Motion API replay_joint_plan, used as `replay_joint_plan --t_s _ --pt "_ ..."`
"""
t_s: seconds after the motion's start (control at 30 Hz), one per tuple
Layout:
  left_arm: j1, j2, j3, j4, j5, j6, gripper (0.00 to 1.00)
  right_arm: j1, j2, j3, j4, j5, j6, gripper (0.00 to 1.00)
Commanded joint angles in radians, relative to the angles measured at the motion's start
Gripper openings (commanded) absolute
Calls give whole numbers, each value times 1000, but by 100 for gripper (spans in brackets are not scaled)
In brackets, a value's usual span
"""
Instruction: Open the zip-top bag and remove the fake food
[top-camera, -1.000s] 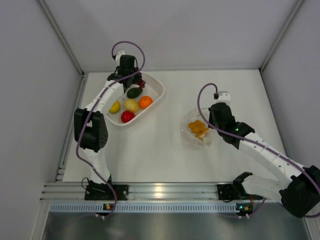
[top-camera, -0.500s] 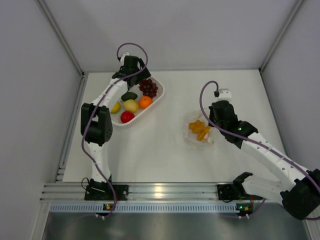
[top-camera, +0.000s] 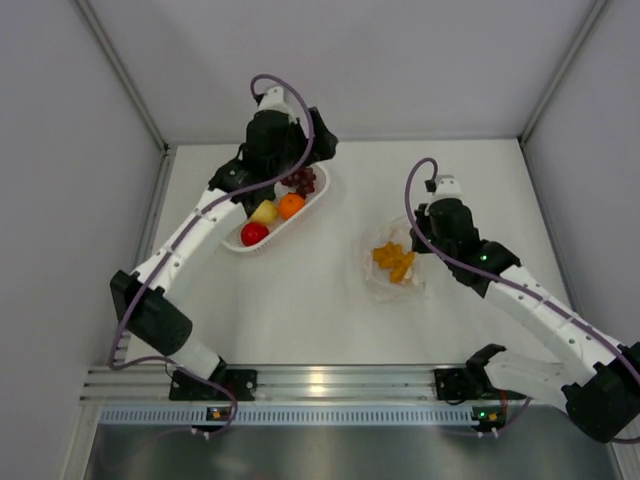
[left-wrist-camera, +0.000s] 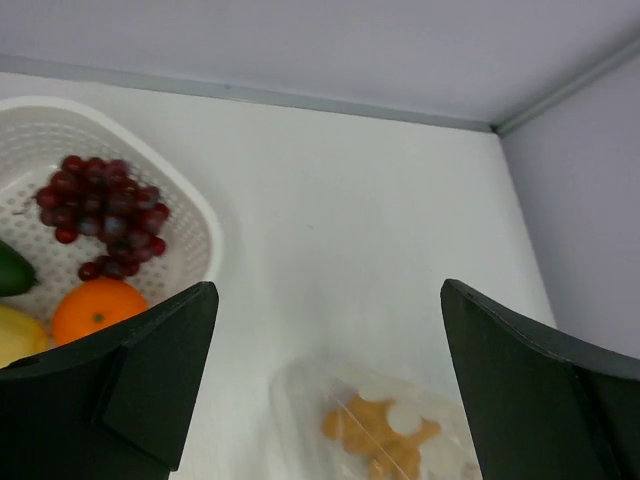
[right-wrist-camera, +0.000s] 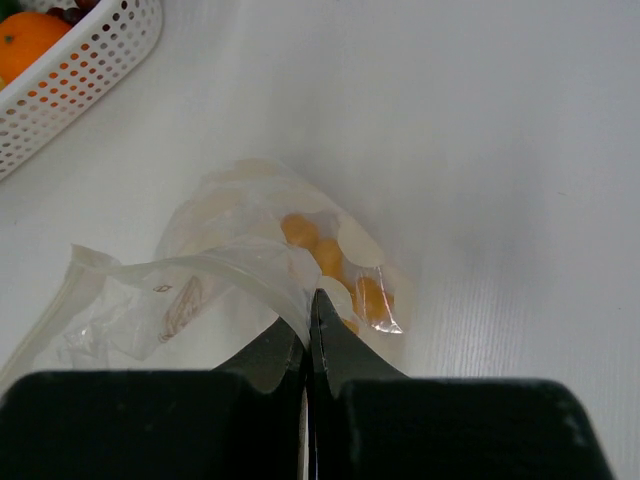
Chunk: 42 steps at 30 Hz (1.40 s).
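The clear dotted zip-top bag (top-camera: 392, 268) lies on the table right of centre, with a small orange-yellow piece (top-camera: 395, 260) inside. My right gripper (right-wrist-camera: 312, 296) is shut on the bag's edge (right-wrist-camera: 250, 270) and the piece (right-wrist-camera: 322, 256) shows just beyond it. My left gripper (left-wrist-camera: 330, 290) is open and empty, raised above the right end of the white basket (top-camera: 313, 204), facing the bag (left-wrist-camera: 370, 425). The basket holds grapes (top-camera: 303, 180), an orange (top-camera: 291, 205), a lemon (top-camera: 264, 212) and a red apple (top-camera: 254, 233). The avocado (left-wrist-camera: 8, 270) shows at the left wrist view's edge.
The white basket (left-wrist-camera: 205, 225) stands at the back left, close to the back wall's edge. The left arm (top-camera: 190, 235) stretches over the basket's left part. The right arm (top-camera: 530, 300) runs from the near right corner. A metal rail (top-camera: 320, 382) lines the near edge.
My left gripper rose from the basket and swung right, leaving the grapes in the basket. My right gripper kept its hold on the bag, barely moving.
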Motion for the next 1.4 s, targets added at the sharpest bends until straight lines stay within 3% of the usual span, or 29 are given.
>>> replay_joint_plan --t_s 0.0,0.17,0.33,0.5,0.67,0.7,0.93,1.37 --pt "-121 -120 -82 27 -51 46 99 -3 -32 37 58 -68 31 0" --pt "-323 -254 -266 94 -160 18 95 -5 -49 10 88 -48 72 0" --pt "-544 -305 -337 114 -249 -5 84 -3 -35 0 99 -29 94 0" --pt "-636 -314 -383 125 -286 -76 70 3 -36 -24 123 -2 124 0" --pt "-678 -268 -401 148 -273 -132 46 15 -35 -52 150 26 160 0" --pt "-681 -257 -404 152 -268 -142 36 18 -35 -53 148 29 161 0" --pt "-679 -149 -423 284 -291 -206 18 41 -49 -93 157 47 227 0" --pt "-675 177 -294 303 -259 -301 18 44 -151 -188 102 139 229 0"
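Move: The yellow fake food still in the bag lies some 13 cm back from my open left hand, about 19 cm to its right and 27 cm lower. My right fingertips are about 3 cm short of that food, 5 cm to its right and 14 cm above it. From my left hand, the grapes are roughly 12 cm ahead and 8 cm left, the orange 5 cm ahead and 8 cm left, both near the food's level. I sweep my left hand back and to the right, away from the basket, swinging it about 20 degrees clockwise and narrowing the wide-open fingers to a small gap. Then I sink it some 13 cm while still edging right, bringing the fingertips to the bag's mouth above the yellow food. My right hand keeps its pinch on the bag's rim, rolling about 10 degrees and dipping a couple of centimetres. ##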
